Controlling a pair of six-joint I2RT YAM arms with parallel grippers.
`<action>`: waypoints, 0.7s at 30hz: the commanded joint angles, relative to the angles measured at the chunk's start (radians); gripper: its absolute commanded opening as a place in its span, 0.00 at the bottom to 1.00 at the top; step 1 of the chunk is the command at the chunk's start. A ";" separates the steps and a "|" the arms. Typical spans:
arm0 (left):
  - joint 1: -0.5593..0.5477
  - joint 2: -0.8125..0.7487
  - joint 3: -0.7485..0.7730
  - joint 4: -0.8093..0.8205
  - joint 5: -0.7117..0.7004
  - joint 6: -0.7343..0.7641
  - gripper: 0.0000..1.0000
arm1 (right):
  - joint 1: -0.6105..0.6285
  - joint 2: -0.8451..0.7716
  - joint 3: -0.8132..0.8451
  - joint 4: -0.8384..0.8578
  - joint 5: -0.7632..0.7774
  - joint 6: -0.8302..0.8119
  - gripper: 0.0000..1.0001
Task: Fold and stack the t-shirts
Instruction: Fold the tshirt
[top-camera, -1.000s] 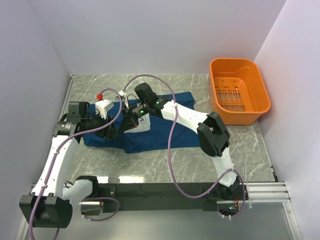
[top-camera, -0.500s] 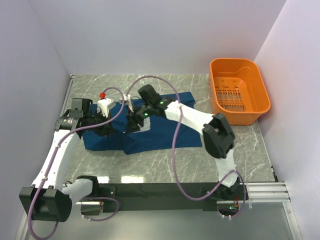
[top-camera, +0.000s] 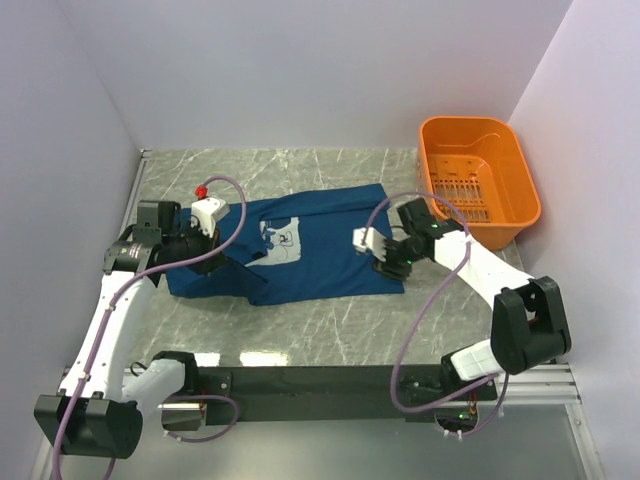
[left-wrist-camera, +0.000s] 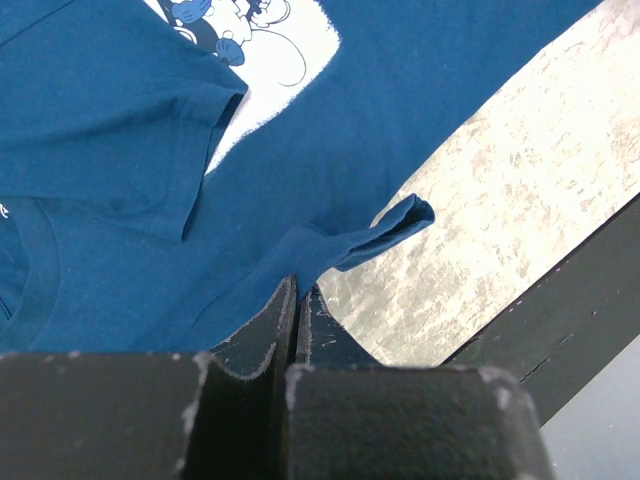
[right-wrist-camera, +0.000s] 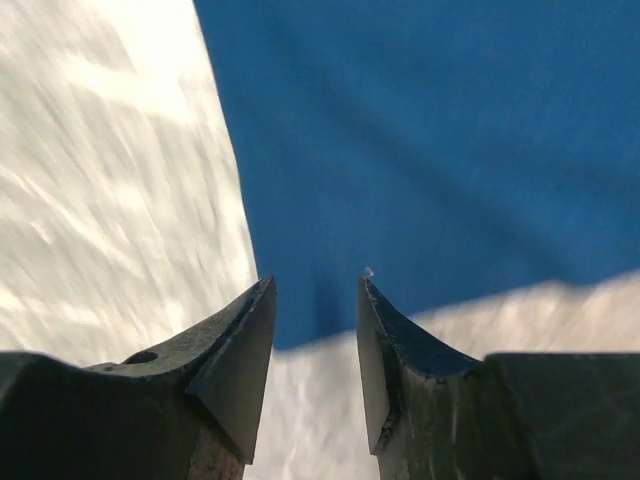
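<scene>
One dark navy t-shirt (top-camera: 320, 255) lies spread on the marble table, its pale cartoon print (top-camera: 281, 239) facing up. My left gripper (top-camera: 226, 260) is at the shirt's left part, near a sleeve. In the left wrist view the left gripper (left-wrist-camera: 297, 288) is shut, pinching a raised fold of the t-shirt (left-wrist-camera: 330, 110) at its tips. My right gripper (top-camera: 378, 262) hovers at the shirt's right edge. In the right wrist view the right gripper (right-wrist-camera: 315, 285) is open above a corner of the blue t-shirt (right-wrist-camera: 430, 130), with nothing between its fingers.
An orange plastic basket (top-camera: 520, 170) stands at the back right, close behind the right arm. Bare marble table (top-camera: 330, 330) runs between the shirt and the black rail at the near edge. Walls close in the left and right sides.
The right arm swung from over the shirt's print to its right edge and its gripper opened. The left gripper shut on the cloth near the left sleeve.
</scene>
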 joint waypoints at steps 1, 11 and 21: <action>-0.004 -0.023 0.011 0.026 0.012 0.026 0.00 | -0.081 -0.024 -0.077 0.004 0.124 -0.141 0.45; -0.006 -0.026 0.016 0.018 -0.002 0.023 0.00 | -0.104 0.025 -0.154 0.065 0.160 -0.145 0.44; -0.004 -0.026 0.014 0.023 -0.005 0.024 0.00 | -0.103 -0.007 -0.179 0.035 0.124 -0.155 0.42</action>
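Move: The t-shirt's near right corner, where its hem ends, lies below the right hand, about 8 cm down, 5 cm to the right and 3 cm nearer the base. Seen from that hand, the shirt's white print is some 25 cm left and 10 cm farther out, and the orange basket's middle about 23 cm right and 26 cm out. From the left hand the corner lies some 43 cm right, 1 cm farther out and 18 cm lower. The t-shirt's free near right corner is what the right hand comes down to: it swings right and down together, quickly, then eases into a slow sink with a slight pull back, about 6 cm each way right and down. The wrist tilts some 10 degrees so the part-open fingers point more steeply down over the corner; they don't close. The left hand holds still, keeping its pinch on raised cloth. ##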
